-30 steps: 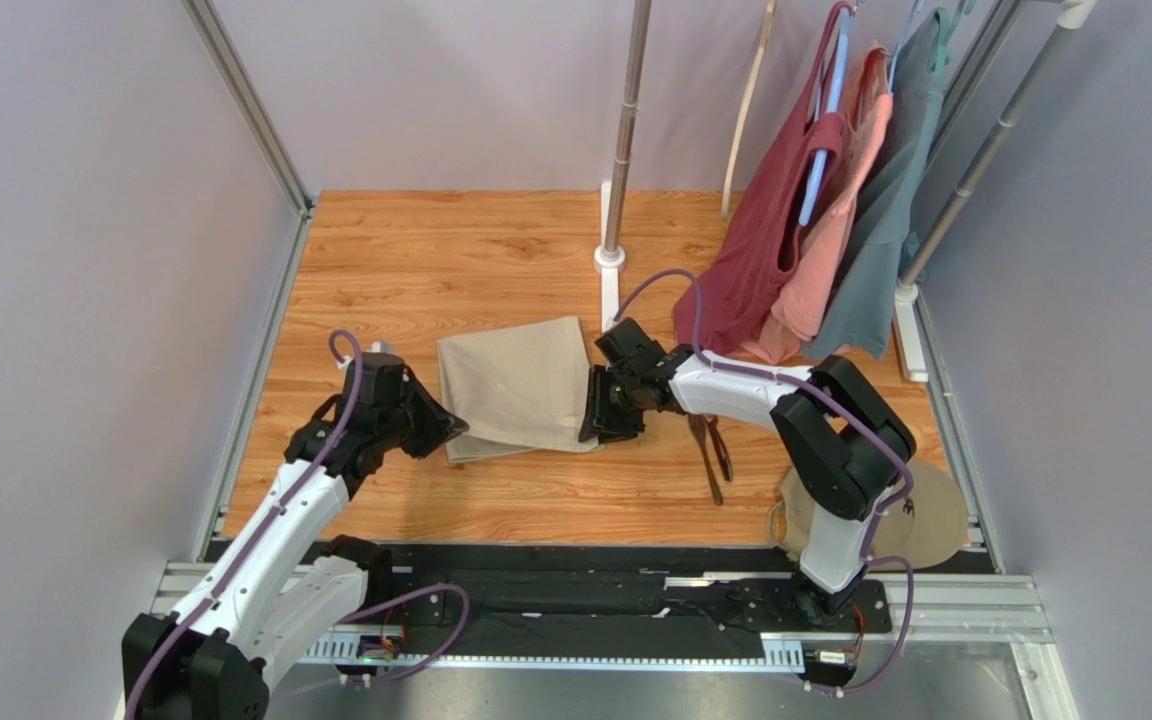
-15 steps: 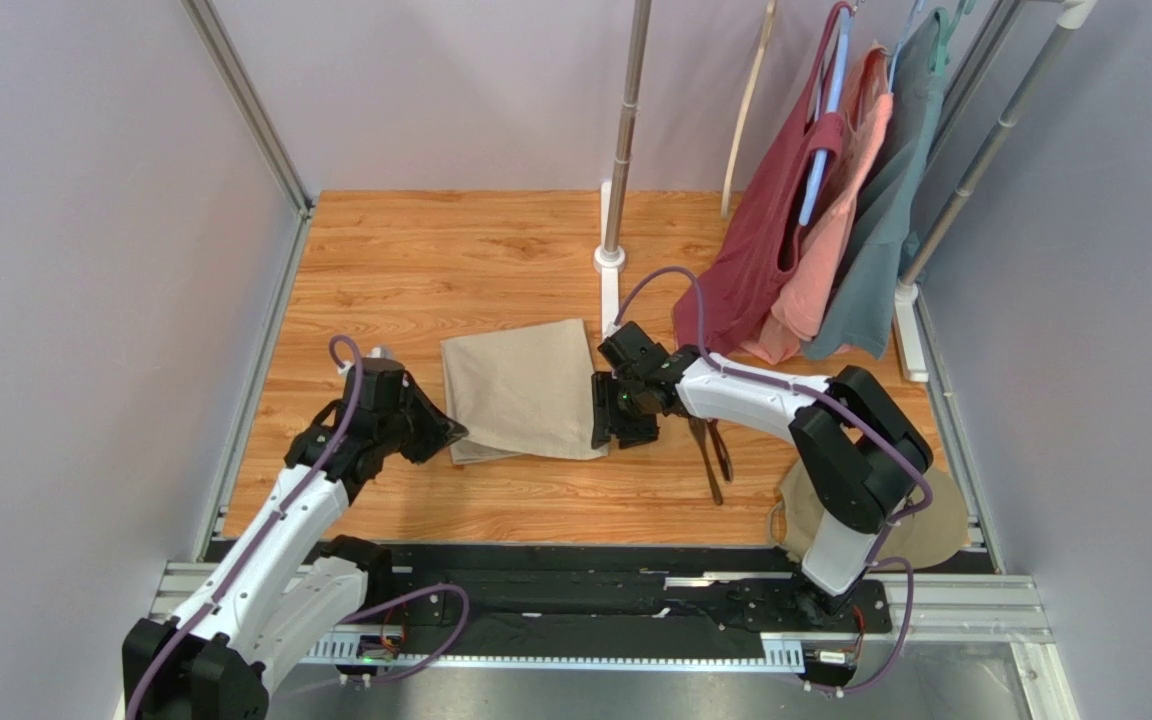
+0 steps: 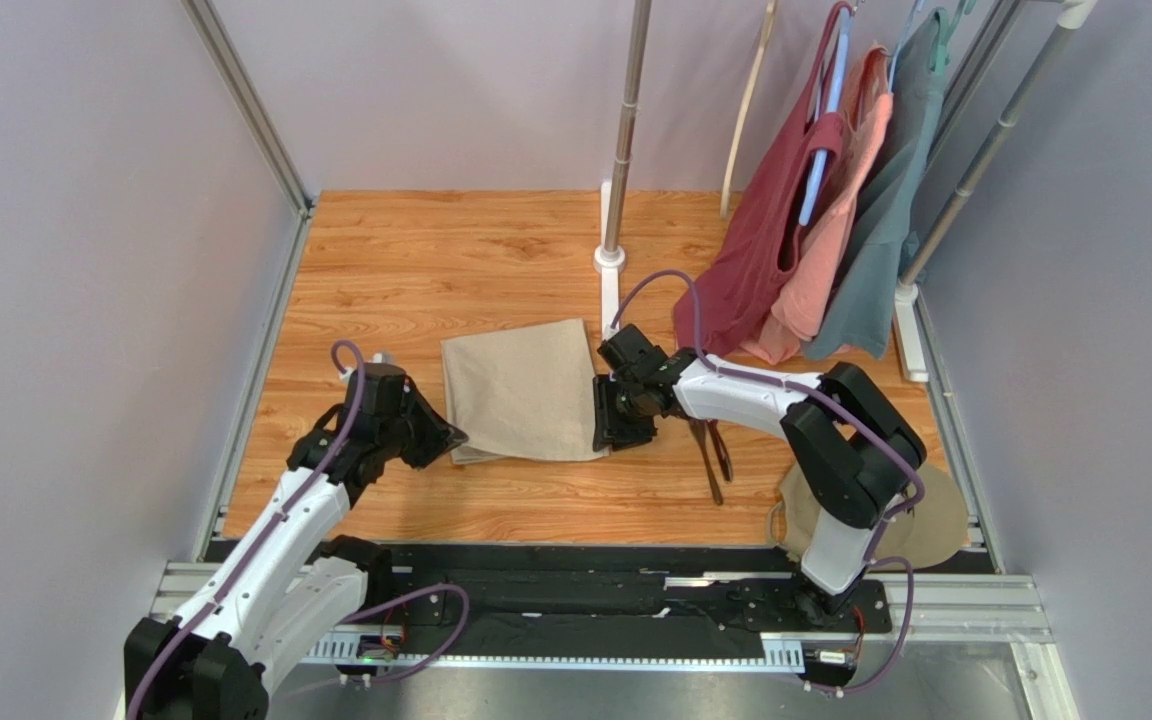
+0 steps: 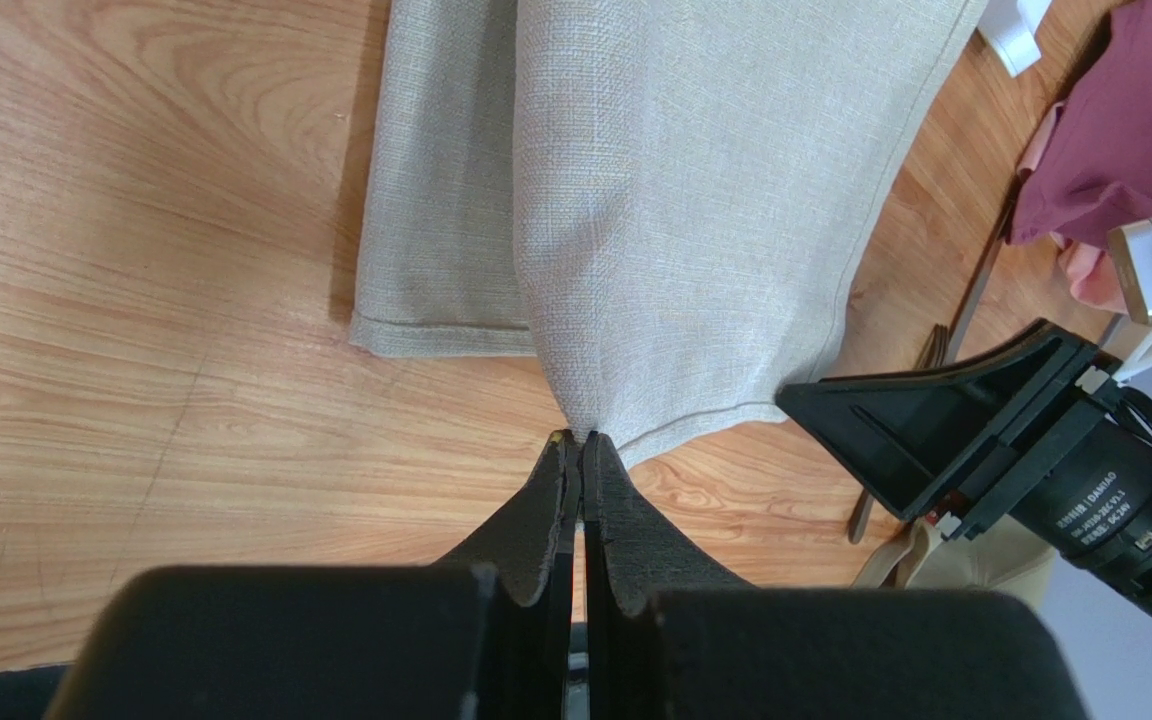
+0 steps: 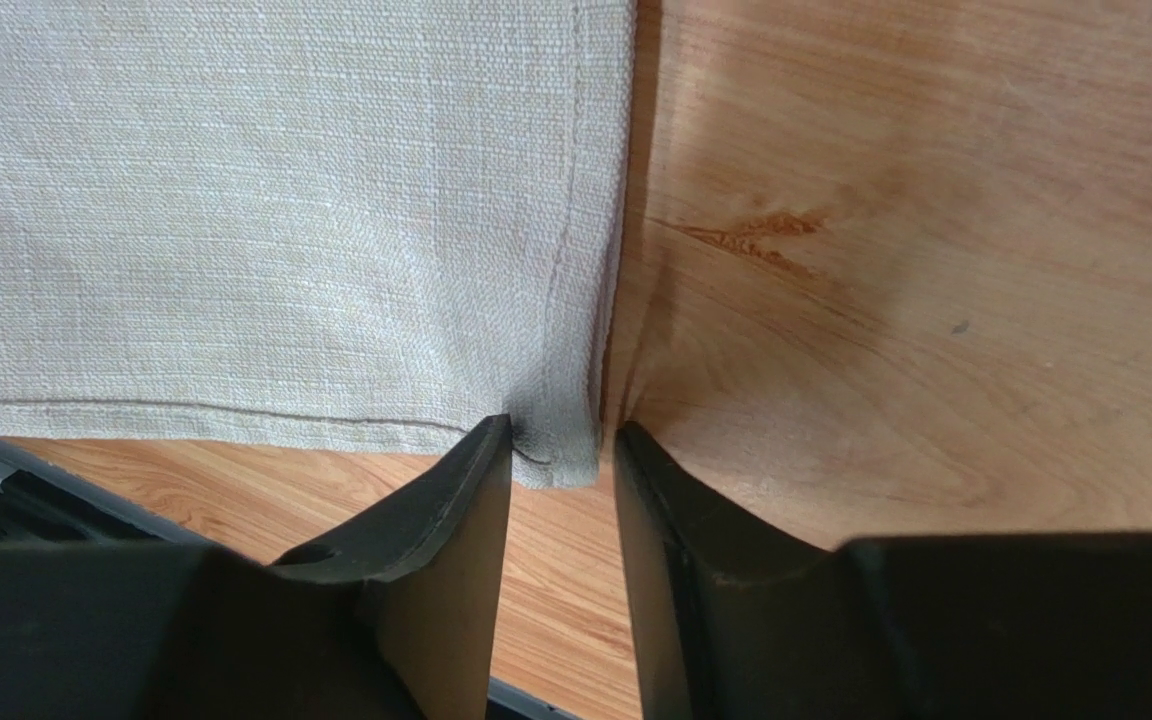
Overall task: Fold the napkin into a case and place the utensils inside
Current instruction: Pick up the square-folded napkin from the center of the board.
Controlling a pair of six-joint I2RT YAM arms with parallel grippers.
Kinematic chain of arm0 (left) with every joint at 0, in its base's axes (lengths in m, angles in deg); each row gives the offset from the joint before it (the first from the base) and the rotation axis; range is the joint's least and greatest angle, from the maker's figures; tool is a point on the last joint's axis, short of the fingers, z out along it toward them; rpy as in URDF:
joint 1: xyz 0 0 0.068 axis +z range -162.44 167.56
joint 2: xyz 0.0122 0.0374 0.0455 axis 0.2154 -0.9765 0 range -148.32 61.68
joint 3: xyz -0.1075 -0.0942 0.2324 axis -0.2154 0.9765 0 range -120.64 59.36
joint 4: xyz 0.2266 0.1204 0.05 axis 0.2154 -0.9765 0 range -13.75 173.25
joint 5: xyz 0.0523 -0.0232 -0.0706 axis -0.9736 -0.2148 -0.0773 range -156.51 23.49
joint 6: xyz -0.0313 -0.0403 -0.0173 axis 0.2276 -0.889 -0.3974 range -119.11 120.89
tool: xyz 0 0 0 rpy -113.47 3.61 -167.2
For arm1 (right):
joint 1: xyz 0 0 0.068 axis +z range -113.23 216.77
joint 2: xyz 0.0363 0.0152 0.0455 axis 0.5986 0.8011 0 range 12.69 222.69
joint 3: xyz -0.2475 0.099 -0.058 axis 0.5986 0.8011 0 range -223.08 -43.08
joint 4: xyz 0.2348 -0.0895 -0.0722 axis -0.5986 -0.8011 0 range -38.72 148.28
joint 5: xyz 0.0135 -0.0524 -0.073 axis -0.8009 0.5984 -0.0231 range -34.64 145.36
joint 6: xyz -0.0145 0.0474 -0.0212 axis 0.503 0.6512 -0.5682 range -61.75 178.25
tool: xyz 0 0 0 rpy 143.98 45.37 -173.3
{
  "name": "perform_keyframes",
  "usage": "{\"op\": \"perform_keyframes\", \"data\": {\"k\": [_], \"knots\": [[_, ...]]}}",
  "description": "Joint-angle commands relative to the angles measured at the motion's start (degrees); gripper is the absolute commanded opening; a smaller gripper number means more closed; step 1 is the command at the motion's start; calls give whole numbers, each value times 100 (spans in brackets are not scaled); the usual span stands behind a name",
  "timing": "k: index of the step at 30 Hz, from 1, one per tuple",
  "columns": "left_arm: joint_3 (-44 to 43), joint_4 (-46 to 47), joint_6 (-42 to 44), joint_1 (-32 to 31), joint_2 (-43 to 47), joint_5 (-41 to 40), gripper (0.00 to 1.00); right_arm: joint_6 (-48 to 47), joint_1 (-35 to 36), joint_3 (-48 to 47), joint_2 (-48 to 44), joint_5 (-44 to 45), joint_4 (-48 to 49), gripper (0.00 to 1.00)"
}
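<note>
The beige napkin (image 3: pixel 519 393) lies folded on the wooden table, with a lower layer showing at its near-left corner. My left gripper (image 3: pixel 452 440) is shut on the napkin's near-left corner (image 4: pixel 582 438). My right gripper (image 3: pixel 603 432) sits at the near-right corner. In the right wrist view its jaws stand apart, and that corner of the napkin (image 5: pixel 267 195) lies between the fingertips (image 5: pixel 564 443). The dark utensils (image 3: pixel 713 450) lie on the table just right of the right gripper. No finished case shows.
A round tan disc (image 3: pixel 928 518) lies near the right arm's base. Maroon, salmon and grey-teal garments (image 3: pixel 808 225) hang at the back right. A metal pole's base (image 3: pixel 609 255) stands behind the napkin. Metal rails edge the table on both sides.
The napkin's right side, lifted a second ago, now lies flat and squarer. The right jaws have parted around its corner. The left gripper has shifted slightly, still holding its corner.
</note>
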Motion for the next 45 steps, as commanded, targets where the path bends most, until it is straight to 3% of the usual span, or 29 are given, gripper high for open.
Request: {"op": "perform_keyframes", "data": {"k": [1, 9, 11, 13, 14, 15, 23, 29, 36, 41, 45], "knots": [[44, 90, 41, 21, 113, 18, 0, -28, 35, -28, 215, 29, 347, 37], [106, 81, -12, 21, 218, 44, 0, 279, 369, -345, 566, 802, -346, 29], [132, 90, -30, 21, 236, 53, 0, 349, 378, -354, 628, 1110, -426, 15], [141, 72, -30, 21, 271, 53, 0, 359, 387, -363, 646, 1312, -435, 11], [158, 72, -30, 21, 279, 53, 0, 341, 387, -380, 654, 1374, -461, 2], [158, 81, -30, 21, 297, 61, 0, 297, 378, -467, 654, 1496, -496, 0], [71, -24, 5, 21, 376, -26, 0, -98, 404, -1048, 40, 1594, -1146, 0], [-184, -68, 102, 21, 298, -79, 0, -81, 316, -1294, -242, 944, -1217, 0], [-325, -130, 155, 21, 271, -202, 0, -125, 149, -1470, -137, 619, -1024, 0], [-685, 28, 409, 30, -9, -325, 0, -186, -114, -1373, -216, 268, -146, 0], [-1185, 212, 646, 258, -379, -343, 0, -309, -369, -2091, -24, 231, 154, 0]]}}
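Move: The napkin's near right corner lies right at the right hand's open fingertips, about 1 cm left and 1 cm below; the napkin's middle is some 11 cm left and 8 cm ahead. The fork lies about 15 cm to the right, its middle 1 cm nearer the base, and the knife 16 cm right and 3 cm ahead. From the left hand, holding the near left corner raised, that right corner is roughly 20 cm right, 1 cm ahead and 6 cm lower. The napkin's near right corner is pinched as the right hand eases about 1 cm left and slightly down and shuts its fingers; that hand then lifts it some 7 cm while travelling about 5 cm forward. The left hand keeps its grip on the near left corner, stays nearly put, then rises about 3 cm and moves forward at the end. ##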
